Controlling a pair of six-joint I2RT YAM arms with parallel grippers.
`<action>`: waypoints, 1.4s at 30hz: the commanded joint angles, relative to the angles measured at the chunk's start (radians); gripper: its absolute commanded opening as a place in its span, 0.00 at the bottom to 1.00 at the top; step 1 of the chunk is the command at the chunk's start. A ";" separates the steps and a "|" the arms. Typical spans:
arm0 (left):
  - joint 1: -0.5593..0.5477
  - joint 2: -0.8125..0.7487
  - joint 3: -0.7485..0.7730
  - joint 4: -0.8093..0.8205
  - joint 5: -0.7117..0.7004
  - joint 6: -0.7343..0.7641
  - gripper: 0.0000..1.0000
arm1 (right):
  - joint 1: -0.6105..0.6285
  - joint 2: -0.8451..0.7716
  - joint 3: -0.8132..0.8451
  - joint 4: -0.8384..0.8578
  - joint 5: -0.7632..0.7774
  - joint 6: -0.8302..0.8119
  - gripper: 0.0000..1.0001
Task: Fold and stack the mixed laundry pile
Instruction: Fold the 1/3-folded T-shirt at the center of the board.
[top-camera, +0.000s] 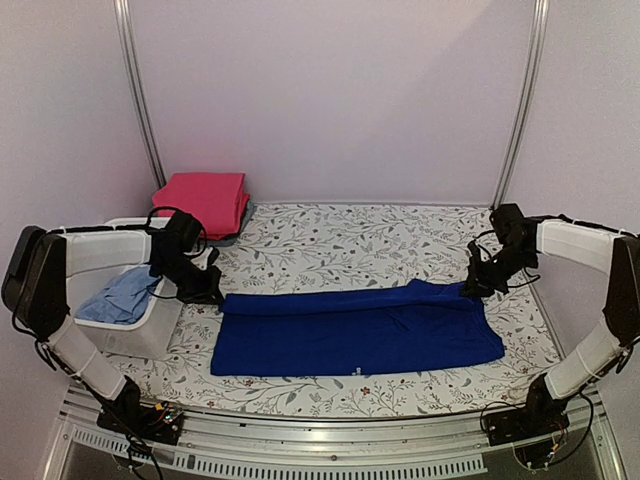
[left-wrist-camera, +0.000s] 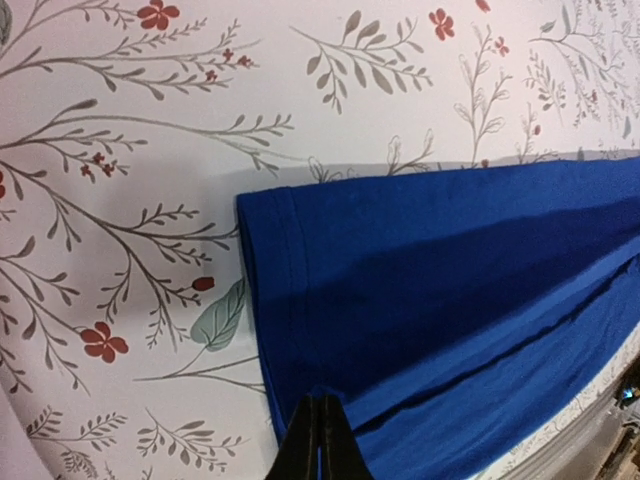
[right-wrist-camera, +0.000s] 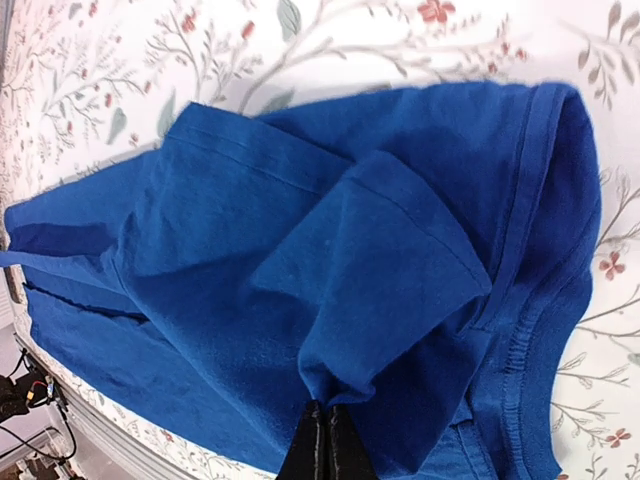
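Royal-blue trousers (top-camera: 355, 335) lie stretched left to right across the flowered tablecloth. My left gripper (top-camera: 212, 295) is at their far left corner, jaws shut on a pinch of the hem (left-wrist-camera: 320, 402). At the far right end my right gripper (top-camera: 470, 290) is shut on a lifted fold of the blue cloth (right-wrist-camera: 325, 408), next to the waistband (right-wrist-camera: 530, 300). A pink-red garment (top-camera: 203, 200) lies folded at the back left. A pale-blue garment (top-camera: 120, 295) sits in the basket.
The white plastic basket (top-camera: 150, 335) stands at the left edge, just beside my left arm. The tablecloth (top-camera: 350, 245) stretches behind the trousers. Metal frame posts (top-camera: 520, 100) rise at the back corners.
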 joint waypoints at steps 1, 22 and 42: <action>-0.001 0.059 -0.041 0.020 -0.021 0.012 0.00 | -0.004 0.024 -0.113 0.038 -0.042 0.007 0.00; -0.049 -0.026 0.171 0.085 0.134 0.097 0.68 | -0.027 0.014 0.108 -0.064 0.001 -0.059 0.47; -0.146 0.103 0.283 0.136 0.120 0.061 0.70 | 0.005 0.424 0.282 0.037 -0.057 -0.205 0.58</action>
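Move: Each closed gripper still holds a corner of the T-shirt's turned-over hem. For the left, the landing spot on the T-shirt is about 4 cm below and 2 back; the T-shirt's middle lies some 29 cm right and 3 back, the white bin 19 left and 1 ahead, the red stack about 30 ahead and 3 left. For the right, the landing spot is some 6 cm below and 5 back, the T-shirt's middle about 24 left and 4 back. Still pinching the hem corners, both hands draw them down and back onto the T-shirt, about 5 cm, then open and let go. The left climbs forward and swings right, ending about 10 cm right of its start, wrist turned clockwise; the right lifts slightly, goes forward some 11 cm and sinks close over the shirt's far part, fingers half open. ##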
